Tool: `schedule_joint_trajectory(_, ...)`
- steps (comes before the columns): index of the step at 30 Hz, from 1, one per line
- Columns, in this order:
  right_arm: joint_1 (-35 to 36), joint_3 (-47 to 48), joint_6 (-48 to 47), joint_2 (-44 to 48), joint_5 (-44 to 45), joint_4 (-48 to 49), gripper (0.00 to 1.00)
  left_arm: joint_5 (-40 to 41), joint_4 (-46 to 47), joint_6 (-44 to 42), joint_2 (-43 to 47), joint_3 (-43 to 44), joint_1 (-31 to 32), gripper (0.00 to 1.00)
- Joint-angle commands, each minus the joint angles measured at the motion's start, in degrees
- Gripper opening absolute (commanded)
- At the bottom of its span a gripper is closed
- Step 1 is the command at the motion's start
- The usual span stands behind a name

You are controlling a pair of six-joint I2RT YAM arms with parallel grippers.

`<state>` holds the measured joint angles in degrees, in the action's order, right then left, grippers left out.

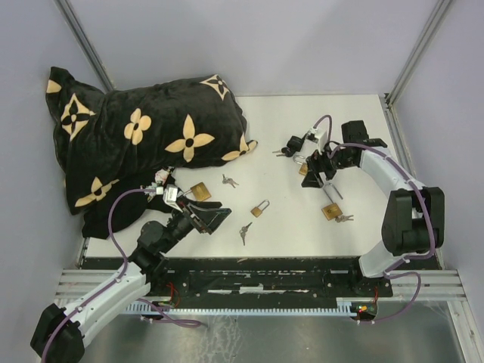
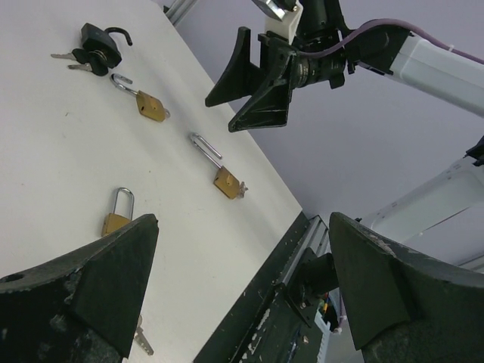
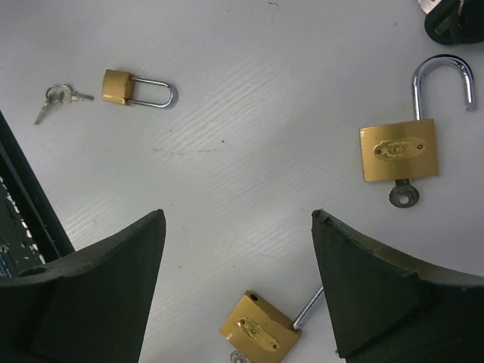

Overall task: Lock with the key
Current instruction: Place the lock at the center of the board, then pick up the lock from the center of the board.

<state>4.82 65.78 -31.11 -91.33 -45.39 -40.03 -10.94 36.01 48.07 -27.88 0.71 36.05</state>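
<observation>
A brass padlock (image 3: pixel 398 150) lies flat on the white table with its shackle swung open and a key (image 3: pixel 401 195) in its keyhole. It is at the back left of my right gripper (image 3: pixel 238 219), which hovers open and empty above the table. A second brass padlock (image 3: pixel 261 327) with its shackle out lies just below the jaws. In the top view the right gripper (image 1: pixel 316 175) is over the right-hand group of locks. My left gripper (image 1: pixel 218 218) is open and empty, well above the table beside another brass padlock (image 1: pixel 200 190).
A small shut brass padlock (image 1: pixel 260 208) lies mid-table, with loose keys (image 1: pixel 245 231) close by and another key (image 1: pixel 229 180) further back. A black padlock (image 1: pixel 291 145) with keys sits at the back right. A black flowered pillow (image 1: pixel 136 140) fills the back left.
</observation>
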Motion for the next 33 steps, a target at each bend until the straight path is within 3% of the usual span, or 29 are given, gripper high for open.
schedule_joint_trajectory(1, -0.2, 4.8, -3.3, -0.5, 4.6, 1.7, 0.86, -1.4, 3.6, 3.0, 0.1, -2.6, -0.2, 0.99)
schedule_joint_trajectory(6, -0.2, 15.5, 1.8, -7.6, 9.2, -0.3, 0.85, -1.5, 1.8, 3.2, 0.2, -3.2, -0.1, 0.99)
schedule_joint_trajectory(9, -0.2, 18.7, 13.5, -11.8, 12.6, 6.5, 0.84, -1.2, 1.6, 3.7, 0.9, -3.8, -0.2, 0.99)
schedule_joint_trajectory(14, -0.3, 22.8, 33.8, -17.8, 28.5, 15.7, 0.79, -0.6, 0.3, 4.4, 2.8, -4.2, -0.2, 1.0)
schedule_joint_trajectory(21, -0.5, 28.5, 53.6, -26.8, 34.8, 19.9, 0.74, 0.9, -1.5, 3.9, 3.7, -4.3, -0.1, 0.99)
schedule_joint_trajectory(27, -0.5, 34.5, 60.9, -33.3, 39.3, 20.2, 0.64, 1.6, -2.1, 3.8, 3.0, -3.8, -0.2, 1.0)
schedule_joint_trajectory(33, -0.8, 38.5, 64.9, -38.3, 38.4, 19.6, 0.58, 2.4, -2.6, 3.2, 2.4, -3.1, -0.2, 1.0)
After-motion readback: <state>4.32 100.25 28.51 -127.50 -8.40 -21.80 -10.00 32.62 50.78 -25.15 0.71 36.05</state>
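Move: The black lock lies about 20 cm straight ahead of the right gripper and some 9 cm below it, its shackle on the right, far side. The gold lock lies almost on the way, 12 cm ahead and 3 cm right. The large gold lock is 13 cm right and 3 cm back, and the small lock 14 cm left and 5 cm back. From the left gripper the black lock is roughly 27 cm ahead, 30 cm right and 15 cm below. Send the empty right gripper forward about 24 cm, easing a little right, over the gold lock to the black lock's shackle. Skim out nearly level at first, then sink over the second half, turning the wrist some 65 degrees clockwise so the fingers swing from pointing left to pointing forward and down. Narrow the fingers partway, leaving them open above the shackle. ##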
